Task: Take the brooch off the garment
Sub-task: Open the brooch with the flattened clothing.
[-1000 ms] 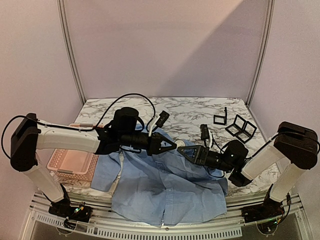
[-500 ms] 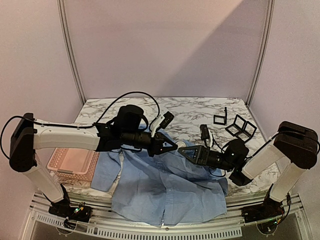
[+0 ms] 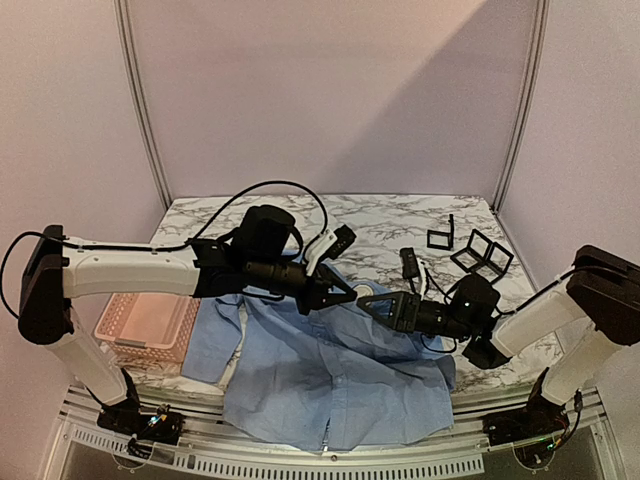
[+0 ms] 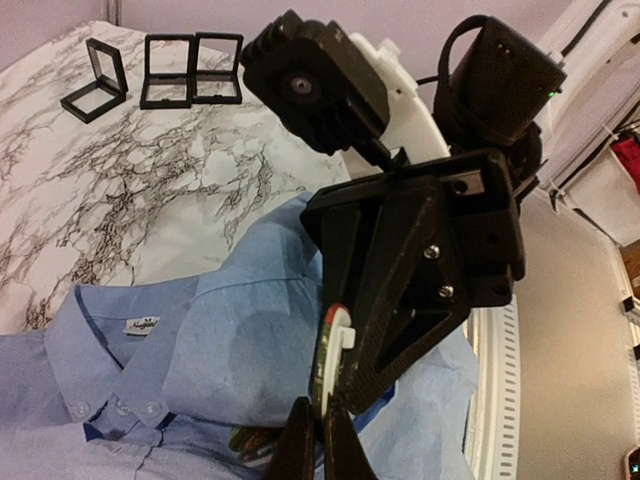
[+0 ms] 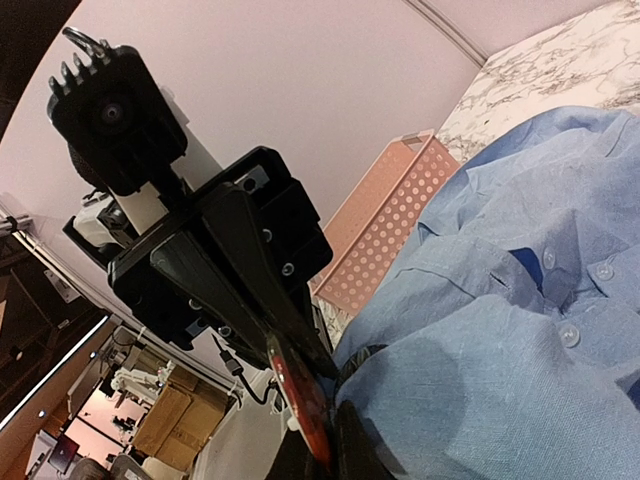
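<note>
The brooch point(image 3: 367, 293) is a thin round disc, seen edge-on with a white back point(image 4: 333, 365) and a red face point(image 5: 298, 400). It hangs just above the collar of the garment point(image 3: 330, 370), a wrinkled light blue shirt point(image 4: 200, 340) spread over the table's front. My left gripper point(image 3: 352, 293) comes in from the left and is shut on the disc's edge point(image 4: 318, 408). My right gripper point(image 3: 378, 303) faces it from the right, shut on the same disc point(image 5: 322, 430). A dark coloured bit shows under a shirt fold below the disc; I cannot tell what it is.
A pink perforated basket point(image 3: 140, 325) stands at the table's left, beside the shirt sleeve. Several small black frame boxes point(image 3: 482, 256) lie open at the back right of the marble table point(image 3: 400, 215). The two wrists and their cables crowd the middle.
Both grippers, still pinched together on the disc, have drifted slightly to the right. Both arms have otherwise stayed nearly in place.
</note>
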`<action>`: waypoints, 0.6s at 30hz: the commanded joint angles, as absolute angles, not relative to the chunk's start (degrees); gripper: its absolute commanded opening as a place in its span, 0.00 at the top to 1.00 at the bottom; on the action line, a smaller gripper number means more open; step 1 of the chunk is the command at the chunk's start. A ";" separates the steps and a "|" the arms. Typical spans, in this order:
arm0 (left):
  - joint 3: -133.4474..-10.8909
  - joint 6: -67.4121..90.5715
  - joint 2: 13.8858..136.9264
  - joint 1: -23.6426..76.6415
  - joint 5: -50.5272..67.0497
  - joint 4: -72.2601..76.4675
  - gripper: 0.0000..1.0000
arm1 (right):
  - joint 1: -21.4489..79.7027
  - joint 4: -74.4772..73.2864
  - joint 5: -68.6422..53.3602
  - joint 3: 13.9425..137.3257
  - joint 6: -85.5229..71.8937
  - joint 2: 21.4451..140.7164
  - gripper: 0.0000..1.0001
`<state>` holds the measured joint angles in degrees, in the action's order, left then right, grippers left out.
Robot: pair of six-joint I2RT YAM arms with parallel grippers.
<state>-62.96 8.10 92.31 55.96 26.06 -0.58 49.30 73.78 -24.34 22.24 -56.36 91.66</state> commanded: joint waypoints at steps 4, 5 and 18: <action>-65.09 0.81 94.23 64.25 33.85 -7.18 1.00 | 46.87 65.74 -17.58 25.11 -54.52 88.19 0.95; -65.06 0.83 94.23 64.47 33.51 -7.29 1.00 | 46.68 65.96 -17.71 24.94 -54.38 88.01 0.95; -56.78 28.23 95.87 57.50 37.19 23.07 1.00 | 46.65 67.60 -24.50 24.09 -50.97 84.71 0.57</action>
<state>-58.57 19.14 93.47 56.45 27.99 11.29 46.72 66.52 -26.04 22.31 -52.12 87.50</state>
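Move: Between the two sets of fingertips stands the brooch, edge-on and already pinched by the left hand. Its middle is about 2 cm right of the left hand and 1 cm ahead, level with it; from the right hand it is roughly 1 cm ahead and 1 cm above, neither left nor right. The second brooch lies on the garment some 3 cm ahead of the left hand and 3 cm below. The shirt collar is about 12 cm ahead of that hand, 3 cm left and 6 cm lower. Letting go of the brooch's clasp side, the right fingers first ease back slightly with their grip still shut, then spread to over a third of full opening as that hand shifts about 1 cm right and 1 cm forward. The left hand keeps its pinch, draws about 1 cm to the left and, after a small opposite turn, swings its wrist some 10 degrees. ##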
